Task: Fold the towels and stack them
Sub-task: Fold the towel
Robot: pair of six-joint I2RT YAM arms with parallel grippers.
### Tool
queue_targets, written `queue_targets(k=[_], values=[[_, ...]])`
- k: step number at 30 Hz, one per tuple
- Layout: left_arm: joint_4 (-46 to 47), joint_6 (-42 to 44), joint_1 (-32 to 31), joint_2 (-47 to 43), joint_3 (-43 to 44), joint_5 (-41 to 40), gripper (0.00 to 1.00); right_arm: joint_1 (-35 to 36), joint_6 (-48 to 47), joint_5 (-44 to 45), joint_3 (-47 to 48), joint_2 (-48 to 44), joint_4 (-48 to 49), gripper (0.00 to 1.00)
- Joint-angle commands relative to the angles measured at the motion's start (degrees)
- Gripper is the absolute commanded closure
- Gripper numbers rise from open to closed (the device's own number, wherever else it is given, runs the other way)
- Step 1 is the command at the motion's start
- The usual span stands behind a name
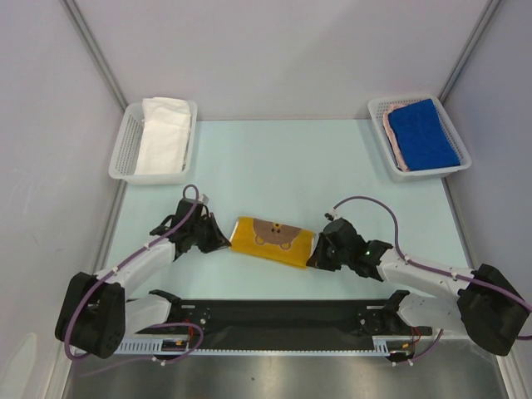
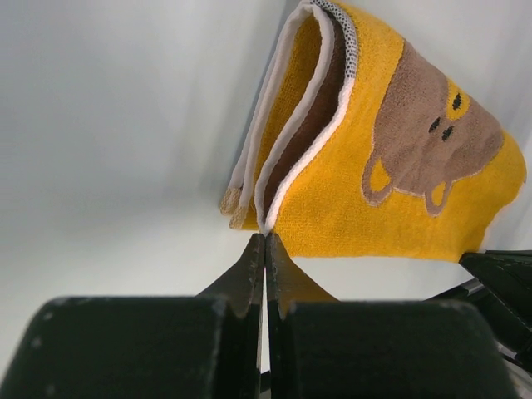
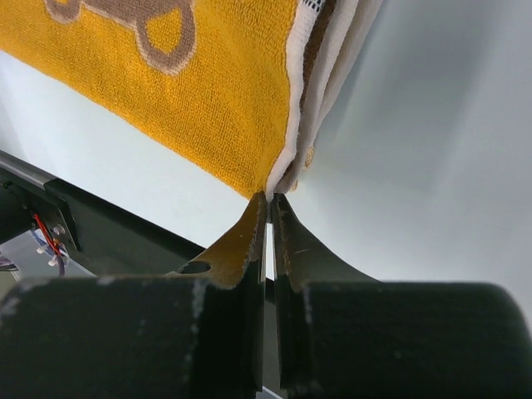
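Observation:
A yellow-orange towel with a brown bear (image 1: 272, 238) lies folded into a narrow band at the table's middle front. My left gripper (image 1: 226, 242) is at its left end. In the left wrist view the jaws are shut, (image 2: 266, 237) pinching the white hem at the towel's (image 2: 399, 166) near corner, where the folded layers gape. My right gripper (image 1: 315, 257) is at the right end, shut (image 3: 270, 198) on the corner of the same towel (image 3: 208, 91). A plain white towel (image 1: 162, 137) lies in the left basket. A blue towel (image 1: 422, 133) lies on a pinkish one (image 1: 389, 133) in the right basket.
A white mesh basket (image 1: 122, 154) stands at the back left and another (image 1: 453, 125) at the back right. The black base rail (image 1: 283, 316) runs along the near edge. Grey walls close in the table on three sides.

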Motion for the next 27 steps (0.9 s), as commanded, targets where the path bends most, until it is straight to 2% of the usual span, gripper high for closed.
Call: queue_targets(k=[1,14,18,22,25,26,27], values=[[2.53,-0.58,0.04,0.92,-0.78,0.20,1.00,0.57,1.26,0.50,-0.77,0.06,2.05,1.00],[4.73,-0.75,0.04,3.56,-0.78,0.72,1.00,1.97,2.23,0.07,-1.21,1.21,4.52,0.98],[4.47,-0.58,0.13,3.74,-0.43,0.55,0.98,2.15,2.23,0.24,-1.47,1.65,4.87,0.91],[4.29,-0.40,0.04,3.83,0.10,0.29,0.94,2.15,2.32,0.42,-1.91,1.30,4.96,0.80],[3.59,0.30,0.04,3.92,1.24,0.11,0.87,2.15,2.06,0.59,-1.73,0.51,4.43,0.73],[3.50,0.48,0.04,4.00,1.59,-0.15,0.79,2.15,1.97,0.68,-1.47,0.16,4.17,0.71],[2.72,0.65,0.13,4.00,2.64,-0.33,0.76,2.15,1.88,0.77,-1.38,0.07,3.82,0.69]])
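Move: Each gripper holds one near corner of the folded yellow towel, with the table about 2 cm below. From the left gripper, the towel's middle is about 10 cm to the right and 1 cm ahead, and its far left corner 7 cm ahead and 2 cm right. From the right gripper, the middle is roughly 9 cm left and 6 cm ahead, and its far right corner some 8 cm ahead and 1 cm right. Lower the left gripper straight down about 1.5 cm with its towel corner pinched. Ease the right gripper and its corner only about 1 cm down, left and slightly back. Then hold both nearly still, wrists unturned, and open both sets of fingers part way, a fifth to a third, to let go of the corners. ##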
